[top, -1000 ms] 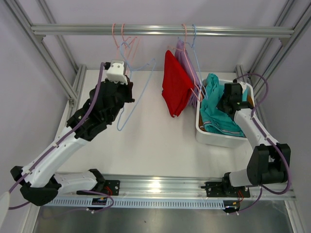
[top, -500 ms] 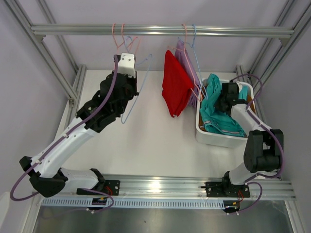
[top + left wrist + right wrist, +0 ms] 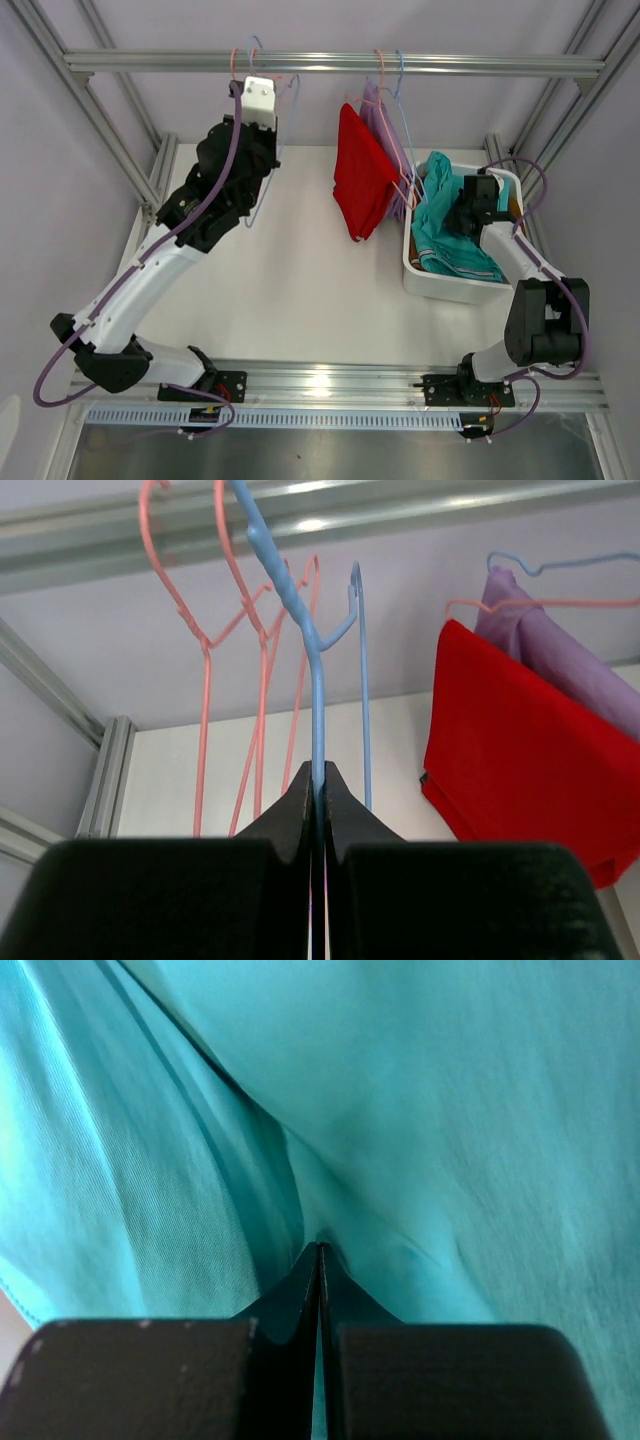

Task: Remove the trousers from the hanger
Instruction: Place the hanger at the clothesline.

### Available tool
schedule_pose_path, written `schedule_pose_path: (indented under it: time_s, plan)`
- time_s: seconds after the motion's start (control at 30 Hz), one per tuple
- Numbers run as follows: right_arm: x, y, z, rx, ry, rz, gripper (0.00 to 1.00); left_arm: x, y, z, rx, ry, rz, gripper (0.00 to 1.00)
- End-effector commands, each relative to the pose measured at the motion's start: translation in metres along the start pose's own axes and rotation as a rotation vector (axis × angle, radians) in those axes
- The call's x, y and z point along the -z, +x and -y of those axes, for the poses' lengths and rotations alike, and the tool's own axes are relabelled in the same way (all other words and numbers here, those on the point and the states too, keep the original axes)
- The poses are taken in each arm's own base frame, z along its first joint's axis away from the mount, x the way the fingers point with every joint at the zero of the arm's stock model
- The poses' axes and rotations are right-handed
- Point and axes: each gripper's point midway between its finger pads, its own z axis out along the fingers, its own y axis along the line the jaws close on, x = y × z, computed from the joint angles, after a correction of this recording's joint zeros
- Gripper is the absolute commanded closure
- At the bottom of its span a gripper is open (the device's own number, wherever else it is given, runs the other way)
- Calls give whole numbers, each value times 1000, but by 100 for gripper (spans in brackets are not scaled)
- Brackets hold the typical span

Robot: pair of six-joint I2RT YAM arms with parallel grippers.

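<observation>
My left gripper (image 3: 262,105) is shut on the wire of an empty blue hanger (image 3: 318,700), held high just under the rail (image 3: 330,63). The red trousers (image 3: 360,185) hang folded over a pink hanger, and the lavender trousers (image 3: 378,125) hang just behind them; both also show in the left wrist view, red (image 3: 520,750) and lavender (image 3: 560,650). The teal trousers (image 3: 445,245) lie in the white bin (image 3: 450,288). My right gripper (image 3: 462,212) is down in the bin, its jaws shut on a fold of teal cloth (image 3: 450,1110).
Two empty pink hangers (image 3: 205,680) hang on the rail left of the blue one. Aluminium frame posts stand at both sides of the white table (image 3: 300,270). The bin sits at the table's right edge.
My left arm has lifted the blue hanger up and back, close under the rail. The right gripper has shifted a little within the bin, still pinching teal cloth.
</observation>
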Motion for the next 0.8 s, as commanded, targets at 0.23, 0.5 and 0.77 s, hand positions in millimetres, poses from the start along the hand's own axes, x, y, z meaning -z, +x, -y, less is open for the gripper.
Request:
schedule_pose_path:
  time_s: [0.23,0.5,0.77]
  plan:
    - [3,1,-3,-7,-67,-2,100,-44,-34,-12,3,12,16,100]
    - [-5,7,-5,-3,-76,-24,100,-80,-20,-2,7,35,-52,100]
    - [-4,7,-6,4,-88,-18,100,-101,-1,-6,5,22,-91,100]
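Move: The left hand holds the blue hanger; the free stretch of clothesline it is bound for lies about 10 cm ahead, 1 cm right and some 11 cm above. The two pink hangers hang on the line about 4 cm left of the hand and 10 cm ahead; the red trousers are roughly 16 cm right, 10 cm ahead and 8 cm below. From the right hand, down in the basket, that stretch lies about 38 cm left, 5 cm ahead and 45 cm up. Left hand carries the still-pinched blue hanger about 9 cm forward to the clothesline, rising slightly, then sinking 5 cm. ##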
